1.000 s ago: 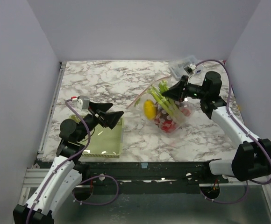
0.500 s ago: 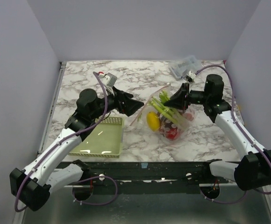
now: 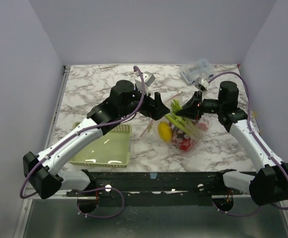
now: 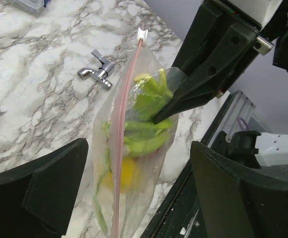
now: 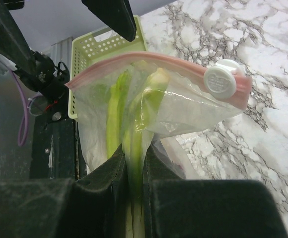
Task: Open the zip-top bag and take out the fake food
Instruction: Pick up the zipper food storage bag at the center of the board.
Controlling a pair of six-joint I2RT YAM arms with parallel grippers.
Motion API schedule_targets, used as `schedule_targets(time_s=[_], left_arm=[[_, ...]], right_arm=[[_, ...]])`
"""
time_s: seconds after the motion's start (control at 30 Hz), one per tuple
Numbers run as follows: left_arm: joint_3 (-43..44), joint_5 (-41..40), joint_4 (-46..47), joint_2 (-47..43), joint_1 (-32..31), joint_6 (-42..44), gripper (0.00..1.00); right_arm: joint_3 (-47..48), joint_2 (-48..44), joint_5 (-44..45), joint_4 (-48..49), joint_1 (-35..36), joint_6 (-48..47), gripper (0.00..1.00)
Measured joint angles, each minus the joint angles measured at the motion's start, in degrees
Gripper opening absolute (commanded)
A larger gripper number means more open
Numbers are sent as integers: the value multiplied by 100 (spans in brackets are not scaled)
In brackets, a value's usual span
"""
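The zip-top bag (image 3: 192,133) hangs from my right gripper (image 3: 186,110), which is shut on its upper side near the pinkish-red zip strip (image 5: 149,57). The white slider (image 5: 222,81) sits at the strip's end. Through the plastic I see fake food: a yellow piece (image 3: 164,131), red pieces (image 3: 184,144) and a pale green stalk (image 3: 176,119). In the right wrist view the right gripper (image 5: 132,158) pinches plastic with the stalk (image 5: 134,124) behind it. My left gripper (image 3: 156,106) is open and straddles the bag's zip edge (image 4: 121,139) without touching it.
A pale green mesh basket (image 3: 104,146) stands at the near left of the marble table. A small clear box (image 3: 196,71) lies at the far right. A small metal piece (image 4: 98,73) lies on the table beyond the bag. Walls close in three sides.
My left arm has swung from above the basket across to the bag, with its open fingers now on either side of the zip edge. The right gripper has kept its hold and shifted slightly.
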Motion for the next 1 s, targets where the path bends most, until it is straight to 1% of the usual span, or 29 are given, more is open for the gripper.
schedule_targets(time_s=[0.07, 0.13, 0.17, 0.3, 0.33, 0.5, 0.57, 0.67, 0.7, 0.87, 0.93, 1.0], left_arm=[[192, -192, -162, 164, -114, 101, 73], [393, -358, -337, 341, -197, 192, 63], [474, -413, -396, 407, -225, 219, 56], [839, -638, -673, 734, -284, 345, 41], [925, -710, -748, 817, -293, 372, 38], [1113, -907, -1032, 1021, -354, 487, 32], [1139, -955, -1082, 1069, -372, 516, 23], [1193, -977, -1178, 1130, -398, 577, 2], [1207, -977, -1187, 1141, -398, 590, 0], [1211, -964, -1220, 1154, -409, 656, 0], [1200, -938, -1198, 1147, -409, 688, 0], [1106, -868, -1106, 1084, -409, 730, 0]], right_arm=[[-15, -4, 0, -2, -2, -9, 0], [-17, -7, 0, -2, -4, -11, 0], [-22, -11, 0, -2, -4, -11, 0], [-83, -70, -13, 0, -4, -11, 0], [-92, -81, -22, 0, -4, -11, 0], [-109, -85, -66, 0, -9, -9, 0], [-116, -85, -83, 2, -22, -9, 0], [-140, -85, -85, 2, -37, -9, 0], [-146, -85, -85, 2, -37, -9, 0], [-177, -90, -87, 0, -37, -22, 1], [-179, -92, -101, -7, -37, -81, 7], [-179, -111, -122, -70, -37, -188, 18]])
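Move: The left hand hovers wide open over the bag's zip edge: the middle of that edge is about 2 cm ahead, 3 cm to its right and 4 cm below. The white slider sits roughly 9 cm ahead, 7 cm right and 5 cm lower; the right gripper is about 7 cm right, 1 cm ahead and 6 cm lower. From the right hand, the edge's middle lies some 5 cm left, 1 cm ahead and 3 cm up. Down, forward and to the right, the left hand eases about 4.5 cm onto the bag's zip edge, its fingers tipping some 15 degrees further downward while they close from wide open to shut, pinching the pink strip near the middle of its length. The right hand stays almost in place and keeps its grip on the bag and celery below the edge. ##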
